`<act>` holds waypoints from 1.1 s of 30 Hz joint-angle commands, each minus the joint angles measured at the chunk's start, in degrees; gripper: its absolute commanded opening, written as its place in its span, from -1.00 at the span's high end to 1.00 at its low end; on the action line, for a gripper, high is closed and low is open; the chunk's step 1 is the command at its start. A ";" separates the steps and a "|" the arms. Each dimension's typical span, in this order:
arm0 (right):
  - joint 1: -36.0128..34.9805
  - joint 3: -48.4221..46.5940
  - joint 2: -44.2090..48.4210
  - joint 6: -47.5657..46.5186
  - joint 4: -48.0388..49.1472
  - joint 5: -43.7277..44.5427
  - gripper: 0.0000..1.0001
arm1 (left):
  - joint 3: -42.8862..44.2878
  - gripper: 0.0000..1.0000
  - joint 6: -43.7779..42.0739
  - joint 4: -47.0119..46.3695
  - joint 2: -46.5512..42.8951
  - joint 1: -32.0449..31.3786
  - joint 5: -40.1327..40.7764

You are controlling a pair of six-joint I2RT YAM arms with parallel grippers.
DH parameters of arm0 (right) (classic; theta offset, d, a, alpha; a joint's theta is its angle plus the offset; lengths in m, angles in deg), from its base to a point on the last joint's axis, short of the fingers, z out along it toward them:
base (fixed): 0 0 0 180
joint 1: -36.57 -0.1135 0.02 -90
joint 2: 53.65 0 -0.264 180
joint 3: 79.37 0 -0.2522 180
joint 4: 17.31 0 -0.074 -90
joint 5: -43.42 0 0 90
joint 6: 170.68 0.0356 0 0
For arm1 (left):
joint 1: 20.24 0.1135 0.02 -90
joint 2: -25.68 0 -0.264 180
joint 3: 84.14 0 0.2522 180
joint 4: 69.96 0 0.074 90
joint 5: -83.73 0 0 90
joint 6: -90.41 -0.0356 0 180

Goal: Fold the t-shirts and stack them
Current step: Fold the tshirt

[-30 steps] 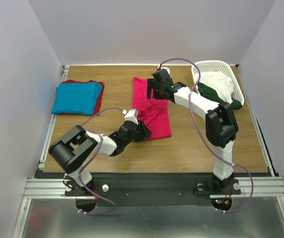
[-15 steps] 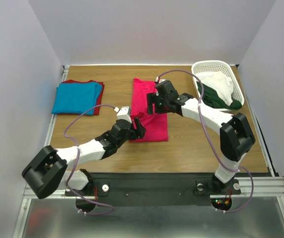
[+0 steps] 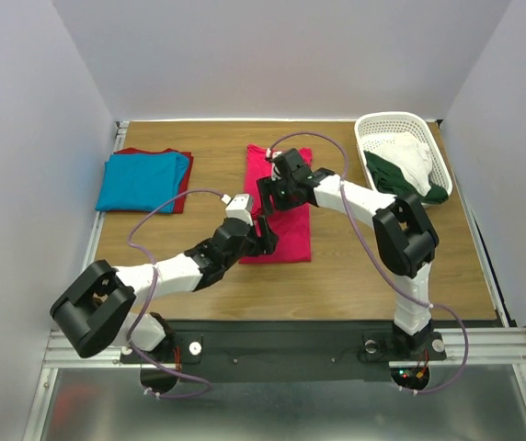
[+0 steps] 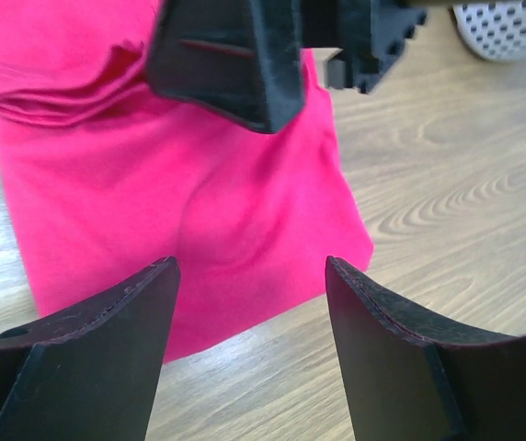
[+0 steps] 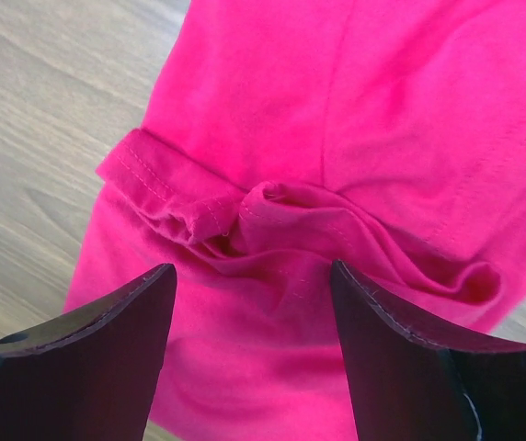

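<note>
A bright pink t-shirt (image 3: 292, 234) lies lengthwise at the middle of the table. Its sleeve is bunched into a fold (image 5: 245, 216) on top. My left gripper (image 3: 265, 235) is open just above the shirt's near hem (image 4: 189, 230), with nothing between its fingers. My right gripper (image 3: 268, 195) hangs open over the bunched sleeve, jaws on either side of pink cloth (image 5: 272, 110) but apart from it. A folded turquoise-blue t-shirt (image 3: 142, 181) rests on a dark red one (image 3: 181, 199) at the far left.
A white lattice basket (image 3: 394, 122) at the far right holds white and dark green clothes (image 3: 408, 170). Its corner (image 4: 511, 26) shows in the left wrist view, and the right gripper's black body (image 4: 235, 55) hangs close ahead of my left fingers.
My left gripper has opened and risen above the shirt's near-left edge. The right gripper has come nearer and leftward over the shirt's middle, its jaws a little narrower.
</note>
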 commanded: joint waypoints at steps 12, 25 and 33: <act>0.16 -4.43 -4.19 -3.78 1.65 -0.37 -0.47 | 0.88 -0.51 -2.25 -12.75 12.03 -0.59 -3.17; -0.10 -6.71 -8.77 0.08 1.56 13.94 -0.48 | -5.62 -0.51 0.39 -14.95 14.23 -1.11 -2.64; -0.10 -14.00 -12.72 8.17 1.56 27.57 -0.55 | -11.42 -0.50 4.17 -16.88 13.62 -3.40 -3.26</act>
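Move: The pink t-shirt's near half lies under the left hand, its middle roughly 2 cm back, 2 cm right and 8 cm below. The crumpled ridge across the shirt is almost straight below the right hand, about 5 cm down, with the shirt's far edge some 12 cm ahead and 2 cm right of that hand. The blue folded shirt is about 32 cm left and 13 cm ahead of the left hand; the basket stands some 33 cm right and 8 cm ahead of the right hand. The pink t-shirt is smoothed from both sides: the left hand, jaws staying open, sinks about 6 cm onto its near half while easing right, then draws slightly back along it. The open right hand lowers some 4 cm to the crumpled ridge, then sweeps about 5 cm forward towards the far edge, turning roughly 15 degrees clockwise. ##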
